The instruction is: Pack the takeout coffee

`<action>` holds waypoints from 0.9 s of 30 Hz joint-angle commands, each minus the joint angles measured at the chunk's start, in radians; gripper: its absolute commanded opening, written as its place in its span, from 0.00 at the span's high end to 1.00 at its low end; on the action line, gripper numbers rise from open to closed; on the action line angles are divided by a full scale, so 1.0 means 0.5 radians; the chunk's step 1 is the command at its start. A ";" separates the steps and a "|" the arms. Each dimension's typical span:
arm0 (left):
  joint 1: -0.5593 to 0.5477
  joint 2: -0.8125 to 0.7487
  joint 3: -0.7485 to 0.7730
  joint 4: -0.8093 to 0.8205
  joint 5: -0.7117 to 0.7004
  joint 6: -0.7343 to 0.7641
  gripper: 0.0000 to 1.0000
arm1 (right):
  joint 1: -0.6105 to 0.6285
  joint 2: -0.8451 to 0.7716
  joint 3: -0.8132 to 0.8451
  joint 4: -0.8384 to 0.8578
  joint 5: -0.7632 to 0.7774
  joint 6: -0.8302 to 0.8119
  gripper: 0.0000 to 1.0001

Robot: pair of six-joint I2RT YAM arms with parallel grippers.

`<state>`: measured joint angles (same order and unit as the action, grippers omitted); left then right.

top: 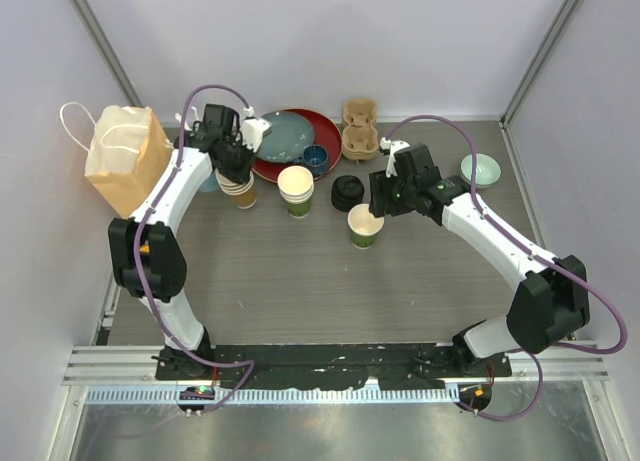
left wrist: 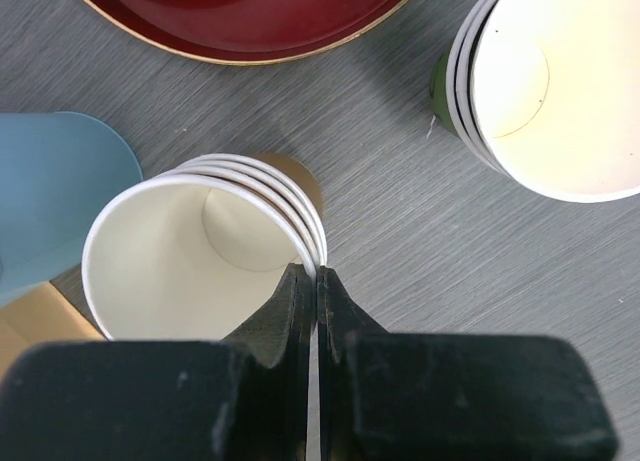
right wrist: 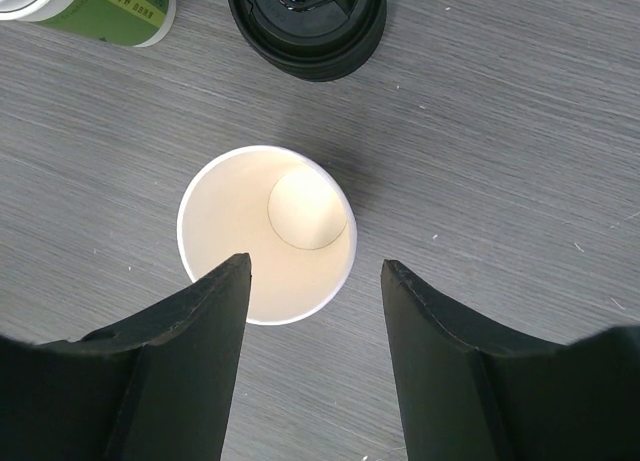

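Observation:
A single green-sided paper cup (top: 365, 226) stands open and cream inside (right wrist: 265, 231), with a pile of black lids (top: 348, 192) just behind it (right wrist: 306, 21). Above this cup hangs my right gripper (top: 385, 196), open, its fingers on either side of the near rim (right wrist: 315, 271) without touching it. My left gripper (top: 232, 166) is shut on the right rim of the top cup of a brown-sided nested stack (top: 238, 188); in the left wrist view the rim runs between the closed fingers (left wrist: 317, 276). The stack (left wrist: 200, 251) rests on the table.
A green-sided nested stack (top: 296, 189) stands right of the brown one (left wrist: 560, 81). Behind are a red plate (top: 322, 131), a light-blue cup (left wrist: 50, 201), a cardboard cup carrier (top: 360, 129), a paper bag (top: 125, 161) at the left and a pale green bowl (top: 481, 168) at the right.

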<state>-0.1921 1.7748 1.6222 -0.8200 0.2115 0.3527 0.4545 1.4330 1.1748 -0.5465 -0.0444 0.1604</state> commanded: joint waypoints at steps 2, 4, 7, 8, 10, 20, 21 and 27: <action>-0.079 -0.141 -0.084 0.127 -0.257 0.147 1.00 | 0.008 -0.050 0.102 0.041 -0.031 -0.005 0.40; -0.094 -0.120 -0.118 0.128 -0.328 0.175 1.00 | 0.008 -0.050 0.102 0.044 -0.040 0.004 0.40; -0.107 -0.116 -0.136 0.112 -0.307 0.151 1.00 | 0.021 -0.056 0.096 0.044 -0.034 0.007 0.40; -0.107 -0.138 -0.167 0.155 -0.297 0.151 1.00 | 0.017 -0.062 0.093 0.047 -0.034 0.007 0.40; -0.107 -0.138 -0.237 0.237 -0.319 0.193 1.00 | 0.021 -0.062 0.096 0.044 -0.028 0.004 0.40; -0.104 -0.310 -0.072 0.161 -0.371 0.135 1.00 | 0.027 -0.142 0.102 0.028 -0.003 0.004 0.39; -0.104 -0.328 -0.011 0.119 -0.368 0.141 1.00 | 0.027 -0.145 0.102 0.028 -0.009 0.004 0.40; -0.116 -0.457 0.210 -0.148 -0.264 0.148 1.00 | 0.027 -0.169 0.126 0.028 -0.015 -0.002 0.40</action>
<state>-0.2470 1.6356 1.6314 -0.8154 0.0498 0.4240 0.4622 1.3960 1.1858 -0.5507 -0.0509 0.1612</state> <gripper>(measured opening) 0.048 0.603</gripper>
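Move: The brown cup stack, its top cup's rim already pinched by the left fingers, is centred about 3 cm left, 1 cm ahead and some 6 cm below the left hand. The green cup stack stands about 12 cm to the hand's right and 1 cm ahead; the blue bin lies 11 cm left and 6 ahead, the red plate 12 right and 12 ahead. From the right hand the brown stack lies about 31 cm left and 5 ahead. The top brown cup, still pinched at its rim between shut fingers, first goes down a good 2 cm with the stack while the left hand eases slightly back and rolls its left side up nearly 10 degrees. Then the left hand draws the cup up about 8 cm, ever faster, out of and away from the cups beneath, fingertips swinging some 10 degrees up and forward. ##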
